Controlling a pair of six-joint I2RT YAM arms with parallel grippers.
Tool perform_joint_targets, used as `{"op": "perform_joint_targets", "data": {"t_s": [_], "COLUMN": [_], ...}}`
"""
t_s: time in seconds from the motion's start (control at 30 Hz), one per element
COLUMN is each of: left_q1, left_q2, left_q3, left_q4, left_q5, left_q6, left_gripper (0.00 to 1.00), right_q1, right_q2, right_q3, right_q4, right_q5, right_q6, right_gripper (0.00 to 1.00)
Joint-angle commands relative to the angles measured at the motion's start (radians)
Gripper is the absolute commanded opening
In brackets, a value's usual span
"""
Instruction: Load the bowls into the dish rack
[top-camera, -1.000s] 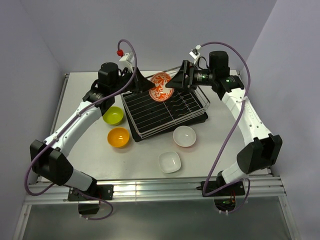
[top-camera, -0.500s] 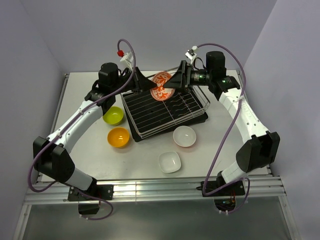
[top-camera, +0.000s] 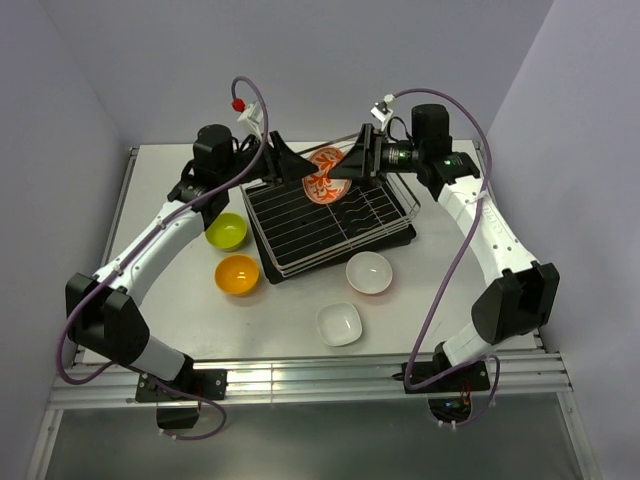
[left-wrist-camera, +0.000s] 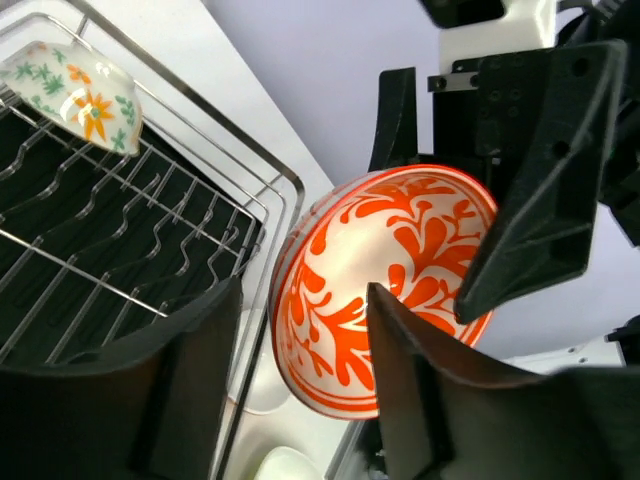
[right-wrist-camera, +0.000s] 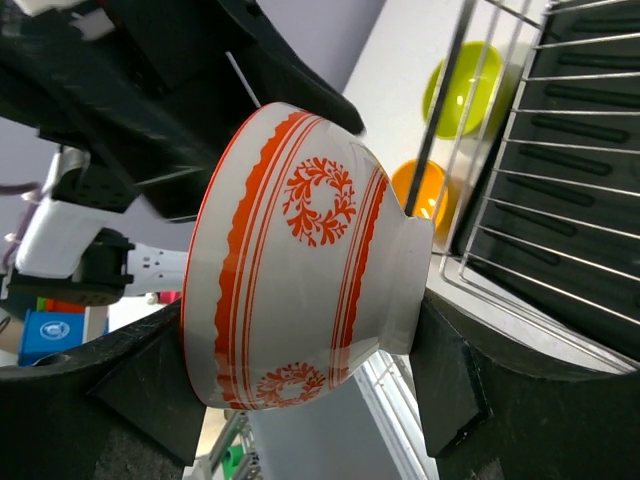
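Observation:
The red-and-white patterned bowl (top-camera: 322, 178) hangs on its side above the far edge of the dish rack (top-camera: 330, 225), between my two grippers. My right gripper (top-camera: 350, 165) is shut on it: in the right wrist view one finger presses the rim and the other the foot of the bowl (right-wrist-camera: 300, 260). My left gripper (left-wrist-camera: 303, 300) stands open around the bowl's (left-wrist-camera: 390, 270) rim, one finger inside and the other well clear of the outside. A leaf-print bowl (left-wrist-camera: 80, 90) leans in the rack's (left-wrist-camera: 120, 240) far corner.
Left of the rack sit a lime green bowl (top-camera: 227, 231) and an orange bowl (top-camera: 237, 273). Two white bowls (top-camera: 369, 272) (top-camera: 339, 323) lie in front of the rack. Walls close in the table on three sides.
My left gripper's jaws have opened off the patterned bowl's rim. The right gripper's jaws have narrowed onto the bowl, which has stayed almost in place.

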Motion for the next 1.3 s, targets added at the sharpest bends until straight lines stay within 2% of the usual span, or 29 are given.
{"op": "perform_joint_targets", "data": {"t_s": [0.0,0.07,0.27,0.47,0.6,0.87,1.27], "left_q1": [0.019,0.028,0.066,0.112,0.135,0.173,0.186], "left_q2": [-0.018,-0.027,-0.057,-0.097,-0.137,-0.205,-0.238], "left_q3": [0.017,0.01,-0.023,-0.019,-0.04,-0.086,-0.129], "left_q4": [0.074,0.056,0.025,-0.026,-0.098,-0.124,-0.13], "left_q5": [0.053,0.054,0.065,0.064,0.042,0.034,0.03], "left_q6": [-0.01,0.003,0.023,0.083,0.128,0.157,0.165], "left_gripper": [0.65,0.7,0.77,0.86,0.88,0.9,0.91], "right_q1": [-0.029,-0.04,-0.066,-0.069,-0.066,-0.06,-0.017], "right_q2": [-0.007,-0.004,0.005,0.049,0.085,0.169,0.298], "right_q3": [0.057,0.074,0.111,0.24,0.304,0.372,0.375], "right_q4": [-0.021,-0.061,-0.132,-0.324,-0.446,-0.518,-0.548], "right_q5": [0.012,0.043,0.089,0.29,0.457,0.756,0.993], "right_q6": [-0.05,-0.093,-0.181,-0.405,-0.505,-0.654,-0.772], "right_gripper": [0.0,0.0,0.0,0.0,0.0,0.0,0.0]}}
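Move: The red-patterned bowl is already gripped by the right hand; its middle is some 5 cm right of the left hand's loosened fingers and 2 cm below them. Its free place, at the rack's right end, lies about 11 cm ahead of the right hand, 15 cm right and 18 cm down. From that hand the floral bowl is roughly 18 cm ahead, 5 cm right, as low; the round white bowl 2 cm back, 7 cm right, 28 cm below. Right carries the bowl some 22 cm right, down and forward towards rack's end, tipping down; left opens wider, retreats. ##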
